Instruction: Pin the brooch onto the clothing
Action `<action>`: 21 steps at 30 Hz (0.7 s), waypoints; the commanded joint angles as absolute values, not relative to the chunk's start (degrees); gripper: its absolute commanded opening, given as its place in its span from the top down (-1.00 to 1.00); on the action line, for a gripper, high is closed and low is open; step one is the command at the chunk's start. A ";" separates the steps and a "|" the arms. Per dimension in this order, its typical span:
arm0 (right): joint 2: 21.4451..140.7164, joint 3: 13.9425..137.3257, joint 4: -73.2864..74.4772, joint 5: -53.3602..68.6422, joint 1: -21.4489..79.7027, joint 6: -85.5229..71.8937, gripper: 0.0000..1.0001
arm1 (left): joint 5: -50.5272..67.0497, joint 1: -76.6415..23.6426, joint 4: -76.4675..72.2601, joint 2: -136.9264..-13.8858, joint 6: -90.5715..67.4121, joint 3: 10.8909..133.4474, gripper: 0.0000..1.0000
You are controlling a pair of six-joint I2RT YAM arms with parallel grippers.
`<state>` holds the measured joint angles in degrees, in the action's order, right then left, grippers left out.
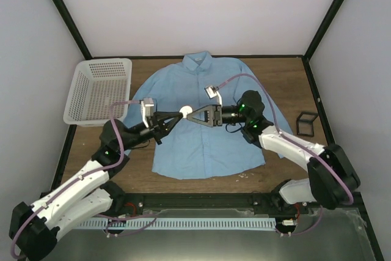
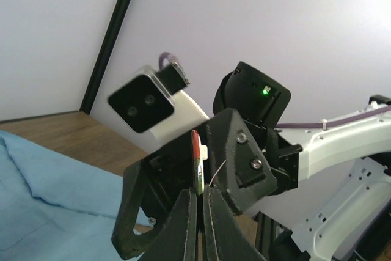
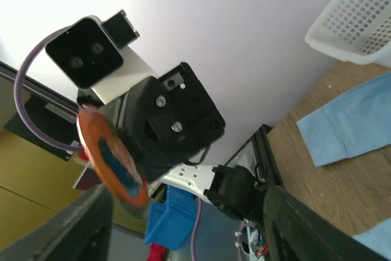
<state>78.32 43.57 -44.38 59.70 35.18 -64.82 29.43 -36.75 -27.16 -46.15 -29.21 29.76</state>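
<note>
The brooch (image 1: 185, 112) is a small round disc held in the air over the chest of the light blue shirt (image 1: 208, 148), which lies flat on the table. My left gripper (image 1: 178, 115) is shut on the brooch's lower edge. In the left wrist view the brooch (image 2: 197, 162) shows edge-on above the fingertips of the left gripper (image 2: 201, 192), with a thin pin wire beside it. My right gripper (image 1: 190, 114) faces it, open. In the right wrist view the orange brooch (image 3: 110, 160) sits close to the left finger (image 3: 91, 224) of the right gripper (image 3: 189, 198).
A white mesh basket (image 1: 98, 90) stands at the back left, beside the shirt's sleeve (image 3: 348, 123). A small black square frame box (image 1: 306, 122) sits on the wood at the right. Both arms meet over the shirt's middle.
</note>
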 commanded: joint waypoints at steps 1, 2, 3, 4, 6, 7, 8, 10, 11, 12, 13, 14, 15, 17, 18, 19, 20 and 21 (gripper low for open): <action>71.09 46.42 -24.97 59.15 35.38 -47.54 -0.33 | 25.35 -37.44 -28.44 -43.89 -30.64 29.00 1.00; 69.40 46.41 -21.26 58.44 35.37 -43.70 -0.41 | 24.84 -37.44 -28.42 -43.86 -31.12 28.81 1.00; 67.75 46.41 -17.24 57.46 35.23 -40.23 -0.48 | 24.43 -37.44 -28.53 -43.98 -31.71 28.75 1.00; 66.30 46.41 -13.73 56.43 34.92 -37.43 -0.54 | 24.34 -37.44 -28.80 -44.14 -32.40 28.74 1.00; 63.16 46.80 -7.27 53.16 34.16 -32.61 -0.65 | 24.70 -37.44 -30.12 -44.78 -34.12 28.65 1.00; 62.16 47.20 -5.00 51.16 33.85 -30.56 -0.71 | 24.94 -37.38 -31.12 -45.07 -35.14 28.53 1.00; 61.13 47.42 -3.20 48.91 33.50 -29.03 -0.74 | 25.25 -37.44 -32.17 -45.43 -36.68 28.43 1.00; 59.76 47.42 -1.01 43.48 32.65 -27.74 -0.84 | 25.96 -37.44 -34.27 -46.02 -38.68 28.09 1.00; 59.17 47.19 -0.79 40.94 32.01 -27.93 -0.86 | 26.21 -37.44 -35.02 -46.25 -39.49 27.96 1.00; 58.83 46.89 -0.91 40.00 31.32 -28.00 -0.90 | 26.24 -37.44 -35.33 -46.51 -40.08 28.02 1.00; 58.54 46.71 -1.03 39.10 30.76 -27.99 -0.96 | 26.31 -37.44 -35.22 -46.64 -40.52 28.09 1.00; 58.39 46.40 -0.89 37.91 30.28 -28.00 -0.99 | 26.40 -37.44 -34.98 -46.79 -40.87 28.34 1.00; 58.41 46.26 -0.88 36.98 29.87 -28.02 -1.00 | 26.53 -37.44 -34.53 -46.84 -41.28 28.55 1.00; 59.16 46.57 -0.35 36.55 29.08 -27.96 -1.00 | 26.87 -37.44 -33.52 -47.08 -41.97 29.03 1.00; 59.84 47.06 0.15 36.75 28.67 -27.99 -1.00 | 26.98 -37.44 -33.20 -47.25 -42.41 29.17 1.00; 60.62 47.68 1.06 36.65 28.33 -27.95 -1.00 | 27.09 -37.44 -33.03 -47.47 -43.04 29.33 1.00; 61.18 48.10 1.71 36.88 27.95 -27.89 -1.00 | 27.13 -37.44 -33.20 -47.93 -43.65 29.33 1.00; 61.51 48.23 1.88 37.54 27.53 -27.80 -1.00 | 27.45 -37.44 -33.57 -48.40 -44.42 29.33 1.00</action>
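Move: Left gripper, shut on one edge of the brooch: the disc's middle is about 2 cm to the right and 1 cm ahead, at fingertip height. Right gripper, half open: the brooch is roughly 3 cm to its left and 2 cm above it, neither ahead nor back. The middle of the spread blue shirt is some 14 cm ahead of this hand, 3 cm to its right and 26 cm below. Take the right gripper away from the brooch, opening its fingers from half to fully wide. Slip back a couple of centimetres first while pulling right, about 7 cm in all, then sweep forward and finally down, swinging the fingertips some 25 degrees clockwise and dipping them. Keep the left fingers shut on the brooch, nearly in place, with a slight roll. ##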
